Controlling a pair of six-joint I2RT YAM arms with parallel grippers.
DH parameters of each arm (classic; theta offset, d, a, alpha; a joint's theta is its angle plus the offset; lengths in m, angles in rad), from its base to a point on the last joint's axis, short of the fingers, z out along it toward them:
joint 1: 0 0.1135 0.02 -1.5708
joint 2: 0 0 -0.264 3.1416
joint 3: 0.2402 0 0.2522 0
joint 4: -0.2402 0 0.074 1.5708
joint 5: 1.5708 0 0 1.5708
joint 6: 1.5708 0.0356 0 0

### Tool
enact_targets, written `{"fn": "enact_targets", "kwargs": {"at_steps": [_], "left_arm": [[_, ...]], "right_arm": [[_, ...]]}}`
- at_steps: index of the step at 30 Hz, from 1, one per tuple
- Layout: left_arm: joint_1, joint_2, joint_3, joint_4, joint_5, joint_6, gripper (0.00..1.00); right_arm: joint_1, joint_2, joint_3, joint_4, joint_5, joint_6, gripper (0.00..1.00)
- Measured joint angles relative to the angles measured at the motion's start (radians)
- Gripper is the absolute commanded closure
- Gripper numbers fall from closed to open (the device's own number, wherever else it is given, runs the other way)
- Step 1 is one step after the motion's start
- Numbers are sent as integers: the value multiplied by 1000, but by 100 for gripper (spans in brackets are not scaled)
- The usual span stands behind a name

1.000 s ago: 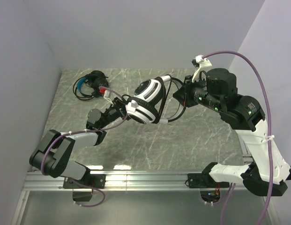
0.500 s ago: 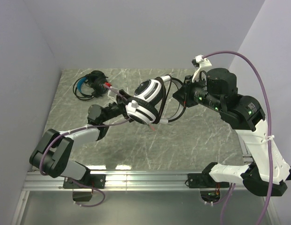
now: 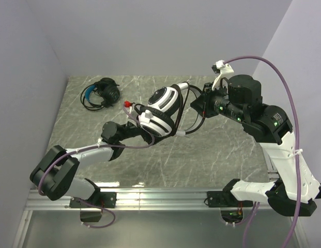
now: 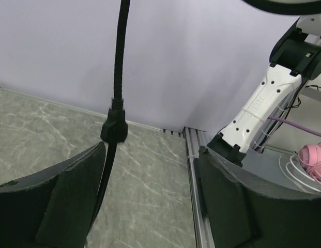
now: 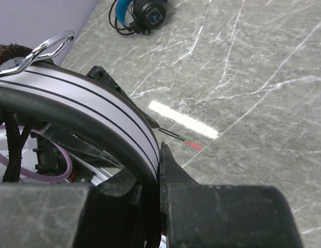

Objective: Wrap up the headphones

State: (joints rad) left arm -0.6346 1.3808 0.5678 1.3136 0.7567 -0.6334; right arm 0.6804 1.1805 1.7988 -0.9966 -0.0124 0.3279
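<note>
The white headphones [image 3: 163, 111] with black ear pads hang above the table. My right gripper [image 3: 200, 105] is shut on their white striped headband [image 5: 82, 108]. Their thin black cable [image 4: 119, 77] drops straight down between the jaws of my left gripper [image 4: 150, 155], close beside the left finger [image 4: 57, 201]. That gripper [image 3: 133, 111] is open, just left of the lower ear cup. The cable's red and green plugs [image 5: 188, 140] dangle over the marble. The black headphones with the blue headband [image 3: 101, 93] lie at the table's back left, cable bunched around them.
The table is grey marble [image 3: 212, 155] with walls close behind and on both sides. A metal rail [image 4: 194, 170] edges the table near the right arm's base [image 4: 256, 111]. A pink headset [image 4: 315, 160] lies off the table.
My left gripper has swung right and closer under the white headset, and its jaws have narrowed a little around the hanging cable. The right arm and the headset have held still.
</note>
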Motion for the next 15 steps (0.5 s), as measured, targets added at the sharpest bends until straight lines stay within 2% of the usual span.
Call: {"fn": "enact_targets", "kwargs": {"at_steps": [11, 13, 14, 15], "left_arm": [[-21, 86, -25, 0, -21, -14, 27], [-29, 101, -25, -2, -21, -15, 45], [-32, 106, -25, -2, -21, -18, 51], [-34, 112, -25, -2, -22, -15, 52]], "right_arm": [[-8, 2, 20, 0, 0, 0, 100], [-11, 2, 27, 0, 0, 0, 100], [-11, 2, 29, 0, 0, 0, 100], [-11, 2, 30, 0, 0, 1, 100]]}}
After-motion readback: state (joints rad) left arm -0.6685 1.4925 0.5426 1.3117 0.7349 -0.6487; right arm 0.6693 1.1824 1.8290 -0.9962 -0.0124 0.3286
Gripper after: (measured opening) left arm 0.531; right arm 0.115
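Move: The headphones' hanging cable runs between my open left fingers, about 1 cm ahead of the mid-point. Its small black splitter is some 4 cm above my hand, also 1 cm ahead. The plugs hang roughly 5 cm below, 4 cm to the right and 1 cm ahead. The white headphones are about 10 cm above, 2 cm to the right and level front to back. From my right hand, the cable lies some 12 cm left, 12 cm below and level front to back. I sink my left hand about 5 cm down along the hanging cable towards its plugs, drifting some 1.5 cm right as it rolls slightly, forward side down. The fingers straddle the cable all the way and start closing around it near the bottom, still well short of shut. My right hand keeps its pinch on the headband and eases up about 1 cm. ##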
